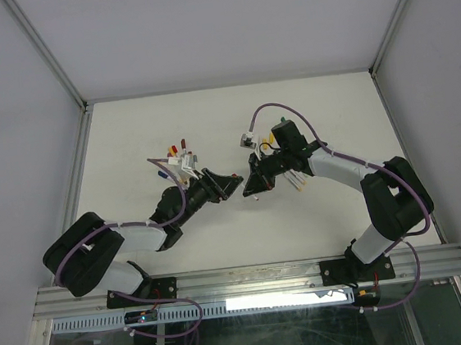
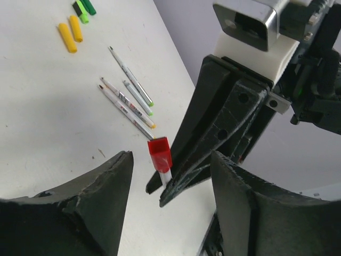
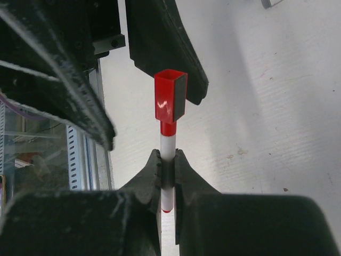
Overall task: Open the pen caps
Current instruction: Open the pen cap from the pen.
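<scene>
My right gripper (image 3: 167,157) is shut on a white pen barrel (image 3: 168,144) and holds it out toward the left arm. A red pen cap (image 3: 170,96) sits on the barrel's far end. My left gripper (image 2: 170,160) is open, one finger on each side of that red cap (image 2: 160,154), and neither finger touches it. From above, the left gripper (image 1: 233,184) and the right gripper (image 1: 254,186) meet tip to tip over the middle of the table.
Several uncapped pen barrels (image 2: 130,101) lie on the white table beyond the grippers, with yellow caps (image 2: 69,34) and green caps (image 2: 85,8) farther off. More pens and caps lie in a cluster at the back left (image 1: 181,161) and near the right arm (image 1: 264,142).
</scene>
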Robot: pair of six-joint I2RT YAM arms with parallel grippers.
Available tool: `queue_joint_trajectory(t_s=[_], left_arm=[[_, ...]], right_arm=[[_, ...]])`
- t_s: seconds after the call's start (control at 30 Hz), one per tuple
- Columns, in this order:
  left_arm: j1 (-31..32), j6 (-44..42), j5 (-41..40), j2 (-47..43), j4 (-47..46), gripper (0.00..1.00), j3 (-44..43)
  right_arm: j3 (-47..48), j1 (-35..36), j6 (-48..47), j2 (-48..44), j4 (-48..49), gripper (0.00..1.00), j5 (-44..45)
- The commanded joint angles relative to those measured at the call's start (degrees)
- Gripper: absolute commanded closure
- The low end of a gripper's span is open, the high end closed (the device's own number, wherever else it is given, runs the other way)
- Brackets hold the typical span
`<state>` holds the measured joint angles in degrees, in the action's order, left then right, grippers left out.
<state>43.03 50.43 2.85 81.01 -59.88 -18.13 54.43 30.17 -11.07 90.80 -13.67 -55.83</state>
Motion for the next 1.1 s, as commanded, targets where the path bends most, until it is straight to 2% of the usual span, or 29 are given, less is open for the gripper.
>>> queue_joint_trajectory(t_s=[0.0,0.17,0.27,0.4,0.5,0.7,0.9,1.07], left_arm=[[-0.52,1.16,-3.41,2.93,-2.96,0.43,-3.28],[-0.50,3.57,-3.01,6.07,-3.87,0.50,-5.02],[-0.54,4.24,-2.07,7.75,-4.87,0.59,-5.65],[-0.54,4.61,-2.26,8.54,-5.63,0.85,-5.86],[-0.66,3.43,-4.33,7.19,-4.89,0.99,-6.15],[-4.61,-2.26,-13.00,-0.24,4.76,1.00,-10.26],[-14.80,1.14,-14.83,-4.04,8.64,1.00,-14.82],[-16.78,2.80,-16.15,-4.67,11.23,1.00,-17.74]], right_arm=[[2.87,-0.07,-0.88,0.25,1.00,1.00,-1.56],[2.86,-0.09,-0.88,0.20,0.98,1.00,-1.48],[2.79,-0.08,-0.88,0.16,1.08,1.00,-1.38],[2.82,-0.09,-0.88,0.26,0.89,1.00,-1.13],[3.00,-0.11,-0.88,0.65,0.46,1.00,-0.58],[3.53,-0.02,-0.79,1.55,-0.84,1.00,-0.16],[3.96,0.06,-0.86,2.45,-2.32,1.00,0.72],[4.59,0.10,-1.76,2.45,-4.29,1.00,3.68]])
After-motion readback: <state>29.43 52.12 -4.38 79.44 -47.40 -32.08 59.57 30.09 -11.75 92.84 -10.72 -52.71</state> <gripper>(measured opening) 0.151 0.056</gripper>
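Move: The red cap of the pen held upright-slanting in the right gripper lies just beyond the left fingertips: about 2 cm ahead, 2 cm right and 1 cm below the left hand. The two loose yellow caps are roughly 22 cm ahead and 11 cm right of that hand, the uncapped pens some 7 cm ahead and 20 cm right, both about 10 cm lower. From the right hand the cap is 3 cm ahead, 2 cm left and 3 cm up. Bring the left gripper about 3 cm forward, right and down onto the red cap while closing the fingers to pinch it, then pull forward, left and up some 14 cm, turning about 20 degrees counter-clockwise at the end. Keep the right gripper shut on the barrel; it gets drawn 5 to 6 cm forward, up and left, then drops back a little. ##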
